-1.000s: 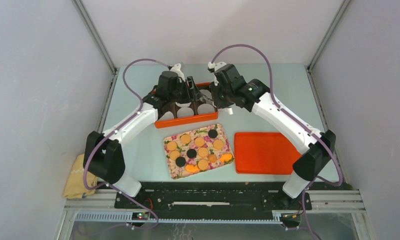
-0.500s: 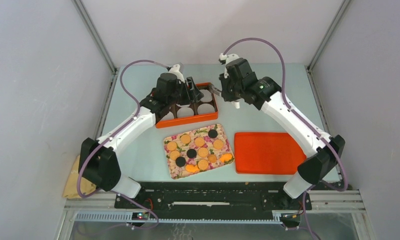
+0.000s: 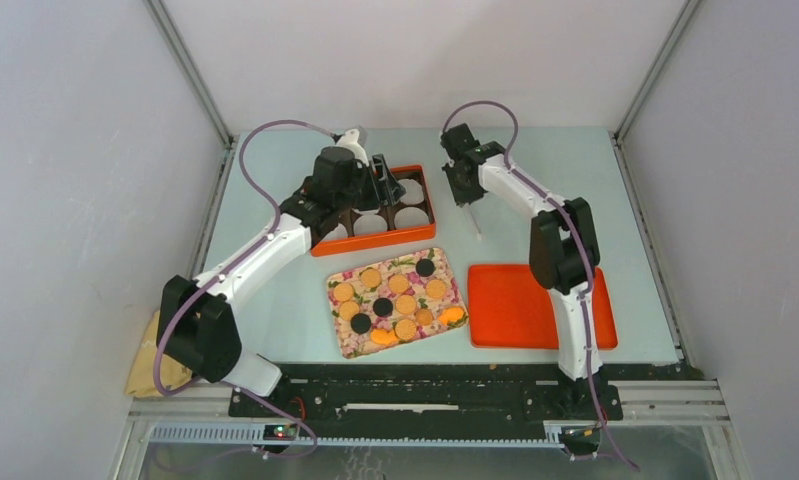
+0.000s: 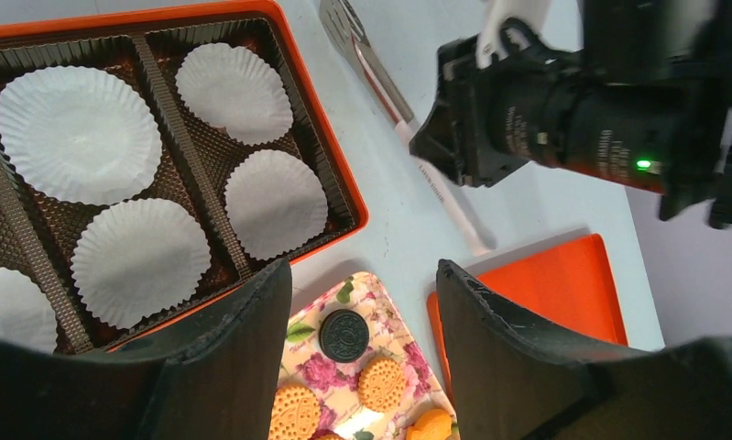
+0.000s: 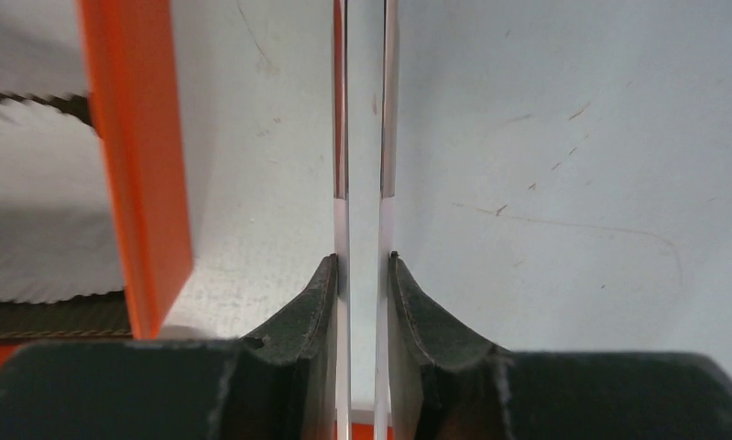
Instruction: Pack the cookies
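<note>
The cookies (image 3: 395, 300), golden-orange ones and a few dark ones, lie on a floral tray (image 3: 347, 342) at the near centre. One dark cookie (image 4: 344, 335) shows beyond my left fingers. My left gripper (image 3: 380, 185) (image 4: 364, 268) hovers open and empty over the far right part of an orange box (image 3: 370, 243) (image 4: 360, 213), which holds white paper liners (image 4: 275, 202). My right gripper (image 3: 467, 195) (image 5: 362, 261) (image 4: 449, 137) is just right of the box, shut on a pair of tongs (image 5: 340, 137) (image 4: 380, 87) whose white end (image 3: 477, 232) points toward the near side.
An orange lid (image 3: 515, 305) (image 4: 563, 284) lies flat to the right of the floral tray, and the right arm crosses above it. A yellow cloth (image 3: 153, 355) sits off the table's near left corner. Grey walls close in both sides and the back.
My right gripper has drawn the tongs rightward, off the box's right edge, and its arm has folded in toward the middle. The left arm has barely shifted.
</note>
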`<state>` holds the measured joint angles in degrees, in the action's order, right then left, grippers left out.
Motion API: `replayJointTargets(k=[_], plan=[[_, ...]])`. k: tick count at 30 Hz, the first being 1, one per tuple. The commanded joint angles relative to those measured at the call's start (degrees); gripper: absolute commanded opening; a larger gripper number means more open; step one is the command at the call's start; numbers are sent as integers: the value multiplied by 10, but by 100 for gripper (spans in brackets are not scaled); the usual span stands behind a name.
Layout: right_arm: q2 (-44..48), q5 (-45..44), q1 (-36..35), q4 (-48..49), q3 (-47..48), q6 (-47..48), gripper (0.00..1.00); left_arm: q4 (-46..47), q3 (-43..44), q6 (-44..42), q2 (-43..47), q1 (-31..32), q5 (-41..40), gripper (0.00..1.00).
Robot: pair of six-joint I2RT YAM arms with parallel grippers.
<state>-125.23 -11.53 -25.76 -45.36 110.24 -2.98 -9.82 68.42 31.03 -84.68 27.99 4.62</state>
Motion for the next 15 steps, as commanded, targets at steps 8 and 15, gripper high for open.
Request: replayJointTargets(k=[8,15], plan=[[-29,52,25,-73,11,2,17,19,-2,-5,-20,1,2,64],[-49,70,36,-81,-8,-16,23,20,-4,-5,-20,1,2,64]])
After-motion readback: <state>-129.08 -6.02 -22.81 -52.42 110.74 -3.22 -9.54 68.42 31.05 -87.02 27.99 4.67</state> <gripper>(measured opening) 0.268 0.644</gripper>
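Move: The right gripper already holds the tongs. The patch of bare table they are going to is about 6 cm below it, 3 cm back and 2 cm to its right. The box of paper cups is centred some 20 cm to the left of this hand, its right wall about 8 cm off. The red tray lies around 23 cm back and 14 cm right, and the cookie board 22 cm back and 15 cm left. From the left gripper, the patch is about 16 cm right, 5 cm ahead and 18 cm down. Keep the right gripper's pinch on the tongs and lower them about 4 cm to the bare table beside the box, quickly at first, then easing. Draw back and right some 2 cm each way, away from the box wall, and tip the fingers about 10 degrees nearer to straight down so the tongs level out. Let the open left gripper sink a little, 1.5 cm or so, above the box. ##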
